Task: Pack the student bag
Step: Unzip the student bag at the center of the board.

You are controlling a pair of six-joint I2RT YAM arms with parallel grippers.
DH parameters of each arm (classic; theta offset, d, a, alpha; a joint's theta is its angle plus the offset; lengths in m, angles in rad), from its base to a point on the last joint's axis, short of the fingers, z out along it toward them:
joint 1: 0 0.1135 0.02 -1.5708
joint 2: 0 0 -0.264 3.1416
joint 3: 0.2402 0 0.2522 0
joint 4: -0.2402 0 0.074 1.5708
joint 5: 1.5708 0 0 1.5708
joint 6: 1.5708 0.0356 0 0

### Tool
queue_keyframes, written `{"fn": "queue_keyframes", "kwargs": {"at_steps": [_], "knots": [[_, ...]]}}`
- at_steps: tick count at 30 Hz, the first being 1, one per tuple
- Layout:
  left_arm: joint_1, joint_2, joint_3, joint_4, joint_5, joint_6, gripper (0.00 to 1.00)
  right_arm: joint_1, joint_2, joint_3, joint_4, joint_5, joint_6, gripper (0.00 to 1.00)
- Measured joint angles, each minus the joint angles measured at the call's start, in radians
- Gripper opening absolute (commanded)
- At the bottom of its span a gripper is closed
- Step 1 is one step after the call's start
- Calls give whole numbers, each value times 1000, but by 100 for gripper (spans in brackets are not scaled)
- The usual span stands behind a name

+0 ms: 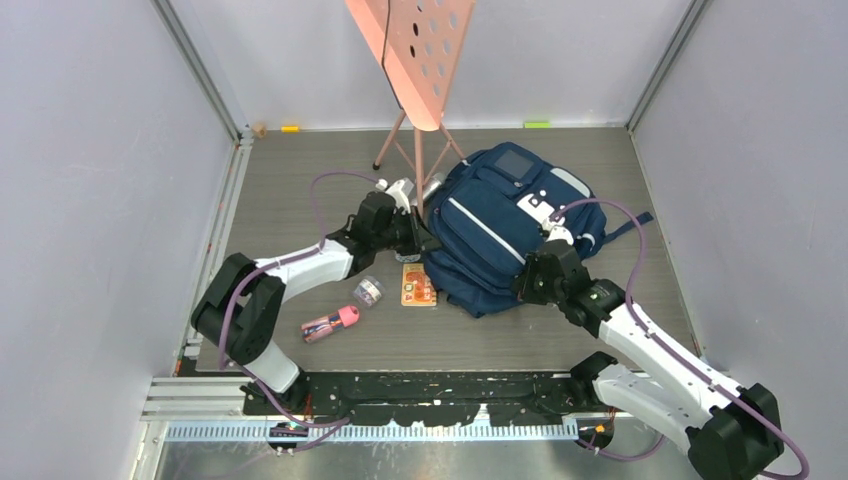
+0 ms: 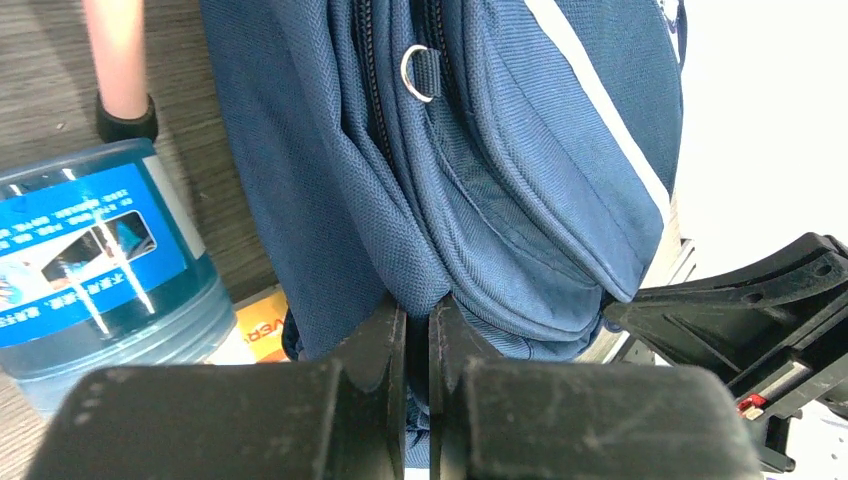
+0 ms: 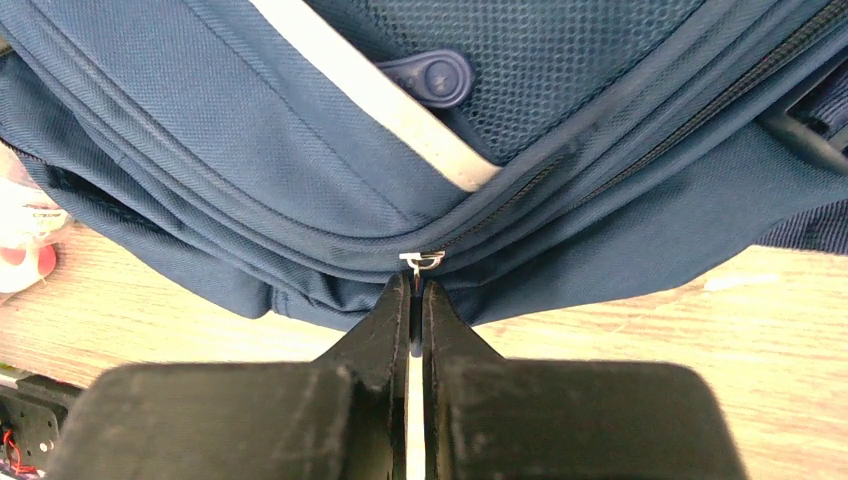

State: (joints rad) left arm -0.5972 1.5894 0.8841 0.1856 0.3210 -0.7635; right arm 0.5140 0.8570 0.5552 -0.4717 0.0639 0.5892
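Observation:
The student bag [image 1: 495, 225], navy with grey stripes, lies on the table right of centre. My left gripper [image 1: 420, 240] is at its left edge. In the left wrist view that gripper [image 2: 417, 312] is shut on a fold of the bag's blue fabric [image 2: 330, 200]. My right gripper [image 1: 530, 280] is at the bag's near right edge. In the right wrist view it [image 3: 415, 292] is shut on the small metal zipper pull [image 3: 421, 261] of a closed zip running along the bag [image 3: 200, 120].
A pink perforated stand [image 1: 415, 60] rises behind the bag on thin legs. A water bottle with a blue label [image 2: 90, 250] stands left of the bag. An orange packet [image 1: 418, 285], a small jar [image 1: 368, 291] and a pink item [image 1: 330, 323] lie near the front left.

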Motion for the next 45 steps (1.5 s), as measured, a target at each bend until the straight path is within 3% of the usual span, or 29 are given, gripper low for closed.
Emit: {"fn": "queue_keyframes", "kwargs": {"at_steps": [7,15,31,45], "knots": [[-61,0,-1,23,-44,-14,0,118,27,57,-58,110,77,1],[-128,4,-56,123,-87,-25,0,211,201,198,-103,208,146,1],[-157,6,-193,348,-96,-72,0,243,571,524,-30,245,255,1],[-157,6,-270,474,-121,-76,0,253,858,847,-157,370,255,2]]}}
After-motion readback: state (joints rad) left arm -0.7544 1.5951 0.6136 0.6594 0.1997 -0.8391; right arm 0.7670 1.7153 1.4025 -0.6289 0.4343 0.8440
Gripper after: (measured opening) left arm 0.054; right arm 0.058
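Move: My right hand already holds the zipper pull at the student bag's near edge; the ring on the bag's left side lies about 13 cm ahead, 14 cm left and 4 cm higher. The blue-label jar sits some 8 cm ahead and 22 cm left of that hand, the orange notebook 20 cm left and 2 cm ahead. From my left hand, already pinching the left edge, the pull is roughly 9 cm back and 16 cm right, slightly lower. Keeping the pull pinched, my right hand drags it along the zip, around the bag's near-left corner to the ring: mostly left at first, then forward and left together, some 18 cm overall, climbing about 5 cm before easing down and turning roughly 10 degrees clockwise. My left hand keeps its pinch and draws the bag's edge back and right about 5 cm, ending a little lower. ##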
